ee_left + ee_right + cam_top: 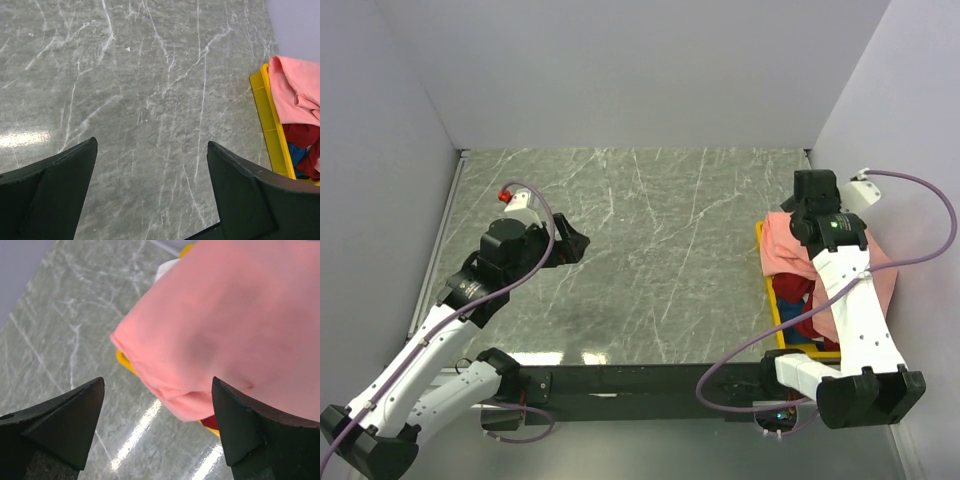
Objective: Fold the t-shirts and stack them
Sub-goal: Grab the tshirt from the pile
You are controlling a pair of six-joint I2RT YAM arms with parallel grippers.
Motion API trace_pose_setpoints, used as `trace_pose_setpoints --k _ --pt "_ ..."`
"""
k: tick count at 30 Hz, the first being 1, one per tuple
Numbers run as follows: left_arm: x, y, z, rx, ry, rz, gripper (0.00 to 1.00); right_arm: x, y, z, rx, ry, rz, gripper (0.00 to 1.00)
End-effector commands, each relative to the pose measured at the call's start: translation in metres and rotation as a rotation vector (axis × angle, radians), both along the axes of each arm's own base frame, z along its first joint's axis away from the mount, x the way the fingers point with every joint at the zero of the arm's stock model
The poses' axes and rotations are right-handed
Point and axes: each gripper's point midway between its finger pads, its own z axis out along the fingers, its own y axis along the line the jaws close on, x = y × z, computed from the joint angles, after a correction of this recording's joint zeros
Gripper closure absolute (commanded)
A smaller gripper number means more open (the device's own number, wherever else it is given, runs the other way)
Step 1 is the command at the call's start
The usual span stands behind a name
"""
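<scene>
The t-shirts lie heaped in a yellow bin (763, 262) at the table's right edge. A salmon-pink one (782, 250) drapes over the top, and a deep red one (796, 290) shows below it with a bit of blue (788, 300). My right gripper (800, 203) hovers open over the pink shirt's far-left edge. In the right wrist view its jaws stand wide around the hanging pink fold (235, 315), not touching it. My left gripper (575, 243) is open above bare table on the left; its wrist view catches the pink shirt (295, 90) far right.
Grey marble tabletop (660, 240) spreads between the arms, with white walls behind and at both sides. The bin's yellow rim (265, 115) is far to the right of my left gripper (151, 142). A scrap of white cloth (167, 267) peeks past the pink shirt.
</scene>
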Motion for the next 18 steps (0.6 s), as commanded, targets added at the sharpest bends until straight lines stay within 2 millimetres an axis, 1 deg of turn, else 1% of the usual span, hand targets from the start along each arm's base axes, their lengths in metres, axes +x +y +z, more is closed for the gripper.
trace_pose_setpoints --k 1,4,5,6,7,11,12,15,16,18 --pt "0.001 0.000 0.009 0.006 -0.032 -0.011 0.04 -0.018 -0.020 0.015 -0.007 -0.021 -0.116 0.07" --pt "-0.001 -0.001 0.006 -0.001 -0.030 -0.020 0.04 -0.030 -0.028 0.011 -0.009 -0.002 -0.171 0.07" --pt "-0.002 -0.001 0.003 0.001 -0.024 -0.023 0.04 -0.033 -0.031 0.011 -0.020 0.003 -0.186 0.07" --pt "-0.002 -0.002 0.002 0.001 -0.022 -0.025 0.04 -0.040 -0.039 0.009 -0.022 0.016 -0.226 0.07" --pt "-0.003 -0.002 0.000 0.002 -0.019 -0.027 0.04 -0.043 -0.043 0.009 -0.026 0.022 -0.240 0.07" --pt "-0.004 -0.002 0.002 0.002 -0.019 -0.035 0.04 -0.054 -0.052 -0.002 -0.035 0.066 -0.286 0.07" --pt "-0.004 -0.002 0.003 -0.002 -0.019 -0.036 0.05 -0.060 -0.056 -0.004 -0.041 0.078 -0.316 0.07" --pt "-0.004 -0.005 0.005 -0.013 -0.020 -0.045 0.05 -0.064 -0.062 -0.007 -0.045 0.089 -0.356 0.07" --pt "-0.005 -0.006 0.005 -0.015 -0.017 -0.050 0.05 -0.064 -0.062 -0.012 -0.040 0.094 -0.358 0.07" --pt "-0.003 -0.008 0.005 -0.011 -0.005 -0.056 0.05 -0.058 -0.063 -0.018 -0.026 0.091 -0.353 0.07"
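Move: The pink t-shirt on top of the pile lies some 8 cm back and 8 cm to the right of the right hand, about 14 cm below. The dark red cloth is roughly 16 cm back and 2 cm to the left; the yellow bin's middle is 13 cm back and 7 cm to the right. From the left hand the pink t-shirt lies about 55 cm right, 4 cm back. The open right hand draws about 5 cm back and 5 cm right towards the pink t-shirt, turning clockwise. ##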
